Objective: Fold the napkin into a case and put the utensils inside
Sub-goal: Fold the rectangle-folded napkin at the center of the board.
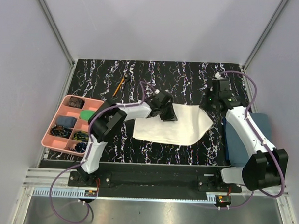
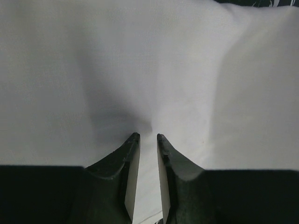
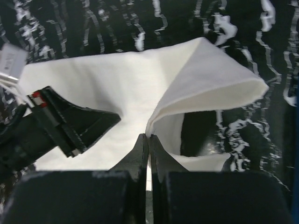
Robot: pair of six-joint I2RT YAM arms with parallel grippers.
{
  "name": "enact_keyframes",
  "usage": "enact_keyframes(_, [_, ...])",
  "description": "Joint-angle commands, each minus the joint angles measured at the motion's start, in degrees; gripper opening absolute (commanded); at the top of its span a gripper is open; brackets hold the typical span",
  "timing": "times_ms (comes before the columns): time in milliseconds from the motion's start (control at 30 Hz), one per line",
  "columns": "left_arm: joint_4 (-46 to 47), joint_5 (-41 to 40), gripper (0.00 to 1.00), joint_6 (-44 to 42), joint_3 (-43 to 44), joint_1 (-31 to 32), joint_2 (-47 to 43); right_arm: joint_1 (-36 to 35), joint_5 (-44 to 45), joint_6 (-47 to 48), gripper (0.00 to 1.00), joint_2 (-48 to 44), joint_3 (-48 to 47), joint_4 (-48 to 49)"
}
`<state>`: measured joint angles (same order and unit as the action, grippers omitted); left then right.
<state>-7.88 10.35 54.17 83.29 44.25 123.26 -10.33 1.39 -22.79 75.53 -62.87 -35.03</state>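
Observation:
The cream napkin (image 1: 176,127) lies spread on the black marbled table, and it fills the left wrist view (image 2: 140,60). My left gripper (image 1: 167,114) (image 2: 148,136) rests on its upper left part, tips on the cloth and jaws a narrow gap apart; flat cloth shows through the gap. It also shows in the right wrist view (image 3: 74,126). My right gripper (image 1: 207,105) (image 3: 148,137) is shut on the napkin's (image 3: 117,84) right edge, lifting a curled fold (image 3: 210,79) off the table. A thin orange-handled stick (image 1: 121,85) lies just beyond the napkin's upper left corner.
A pink compartment tray (image 1: 66,100) with small items stands at the left edge. A dark blue-grey towel (image 1: 263,125) lies at the right under my right arm. Metal frame posts border the table's back corners.

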Motion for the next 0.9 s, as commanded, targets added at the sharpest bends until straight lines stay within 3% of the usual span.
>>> enact_keyframes(0, [2.8,3.3,0.27,-2.1,-7.7,-3.6,-10.3,-4.6,-3.4,-2.0,0.00,1.8,-5.0,0.4])
enact_keyframes(133, [3.9,2.4,0.28,-3.6,-20.0,-8.6,-21.6,-6.9,-3.2,-1.9,0.00,3.3,-7.1,-0.5])
enact_keyframes(267, [2.7,-2.3,0.27,-6.9,-29.6,-12.1,-26.7,-9.4,-3.1,-2.7,0.00,4.2,-9.0,-0.5])
enact_keyframes(633, [6.1,-3.5,0.25,-5.8,-35.1,-10.6,-23.5,-20.5,-3.5,-10.3,0.00,13.8,-14.7,2.4])
enact_keyframes(867, [7.1,-4.5,0.24,-5.4,-36.7,-9.3,-24.8,-22.6,-9.3,-17.6,0.00,20.0,-15.4,9.4])
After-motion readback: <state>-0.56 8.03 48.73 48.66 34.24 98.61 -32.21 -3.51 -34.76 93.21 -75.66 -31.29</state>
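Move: My right hand already holds the middle of the napkin's right edge, some 14 cm above the board. The napkin's left edge, which the flap is being carried towards, lies about 33 cm to its left and 2 cm back. From my left hand, low over the napkin's middle, that left edge is about 22 cm left and 1 cm back. The orange-handled tool lies 31 cm left and 17 cm ahead of this hand, the pink tray 55 cm left and 5 cm back. I sweep my left hand about 15 cm left and 4 cm back, clearing the way with a slight lift of a few centimetres, then set its fingertips down on the napkin near its left edge. Meanwhile my right hand keeps its pinch and carries the edge some 18 cm left at nearly the same height, turning about 15 degrees counter-clockwise. ##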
